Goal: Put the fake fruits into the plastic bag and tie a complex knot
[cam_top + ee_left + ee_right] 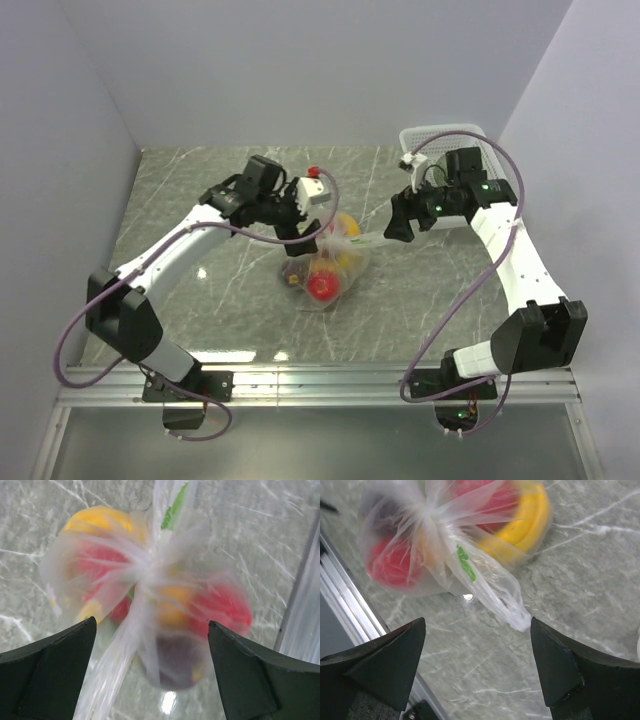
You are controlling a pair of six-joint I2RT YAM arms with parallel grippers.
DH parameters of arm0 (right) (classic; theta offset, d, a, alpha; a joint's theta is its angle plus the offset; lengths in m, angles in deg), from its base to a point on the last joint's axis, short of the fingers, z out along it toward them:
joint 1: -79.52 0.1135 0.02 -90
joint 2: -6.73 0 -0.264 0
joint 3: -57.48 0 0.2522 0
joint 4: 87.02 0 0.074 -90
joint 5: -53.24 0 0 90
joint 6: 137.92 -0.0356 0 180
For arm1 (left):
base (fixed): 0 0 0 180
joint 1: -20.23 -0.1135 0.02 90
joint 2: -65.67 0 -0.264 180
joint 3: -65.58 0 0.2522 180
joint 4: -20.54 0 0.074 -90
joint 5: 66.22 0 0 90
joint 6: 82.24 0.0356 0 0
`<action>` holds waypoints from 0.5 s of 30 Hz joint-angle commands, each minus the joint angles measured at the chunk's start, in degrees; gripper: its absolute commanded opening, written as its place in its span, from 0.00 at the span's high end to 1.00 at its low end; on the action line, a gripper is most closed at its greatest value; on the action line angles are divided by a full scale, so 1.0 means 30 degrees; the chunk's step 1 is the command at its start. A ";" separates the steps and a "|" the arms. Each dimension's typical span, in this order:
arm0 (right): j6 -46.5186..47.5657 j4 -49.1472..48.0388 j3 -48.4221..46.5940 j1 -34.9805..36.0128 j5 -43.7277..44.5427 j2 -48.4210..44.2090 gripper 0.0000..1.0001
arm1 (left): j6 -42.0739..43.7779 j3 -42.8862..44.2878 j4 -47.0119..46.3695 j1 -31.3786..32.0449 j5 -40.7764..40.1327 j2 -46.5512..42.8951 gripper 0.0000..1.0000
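Note:
The plastic bag (326,268) lies mid-table, its neck gathered into a knot (427,519), with the fake fruits inside. Through the film I see a red ball (322,286), a yellow banana shape (532,517) and a dark round piece (177,660). My left gripper (303,226) hovers just above the bag's far left side and is open. In its wrist view a loose tail of the bag (112,675) runs down between the spread fingers without being pinched. My right gripper (400,226) is open to the bag's right. The other bag tail (495,587) ends just short of its right finger.
A white lattice basket (470,136) stands at the back right, behind the right arm. An aluminium rail (320,380) runs along the table's near edge. Grey walls close in the left, back and right sides.

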 commanded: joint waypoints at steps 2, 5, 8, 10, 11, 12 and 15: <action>-0.2081 -0.1213 -0.0078 -0.1060 -0.0765 -0.1301 0.08 | -0.2402 0.0092 -0.2404 0.1508 -0.3277 0.2047 0.01; -0.2256 -0.1536 0.1237 -0.1382 -0.0648 -0.2064 0.08 | -0.2402 0.0269 -0.2580 0.2211 -0.4156 0.3308 0.01; -0.2110 -0.1449 0.1680 -0.1558 -0.0531 -0.2621 0.07 | -0.2373 0.0240 -0.2639 0.2563 -0.4537 0.4218 0.10; -0.2110 -0.1507 0.2032 -0.1704 -0.0530 -0.2798 0.07 | -0.2634 0.0269 -0.2727 0.2593 -0.4889 0.4602 0.34; -0.2139 -0.1508 0.2207 -0.1705 -0.0559 -0.2886 0.07 | -0.2723 0.0588 -0.2669 0.2536 -0.5297 0.5067 0.43; -0.2139 -0.1537 0.2238 -0.1734 -0.0589 -0.2887 0.07 | -0.2811 0.0823 -0.2610 0.2506 -0.5504 0.5246 0.64; -0.2256 -0.1624 0.2443 -0.1763 -0.0735 -0.2975 0.07 | -0.3834 0.2257 -0.2172 0.1951 -0.6354 0.5803 0.99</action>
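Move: The gathered knot of the plastic bag lies some 10 cm below the left hand, about 4 cm to its right and 2 cm ahead. The red round fruit is roughly 11 cm back from the knot, and the bananas about 4 cm beyond it and 7 cm to its right, both a few centimetres lower. From the right hand the knot is about 18 cm left, level fore and aft, 11 cm below. Down about 10 cm and, mostly early on, some 4 cm to the right, the open left hand drops onto the bag's knot, rolling and tipping by about 15 degrees; near the bottom its fingers close and pinch the gathered film. The right hand, still wide open, eases 2–3 cm right and back, away from the knot, with a slight clockwise turn. ##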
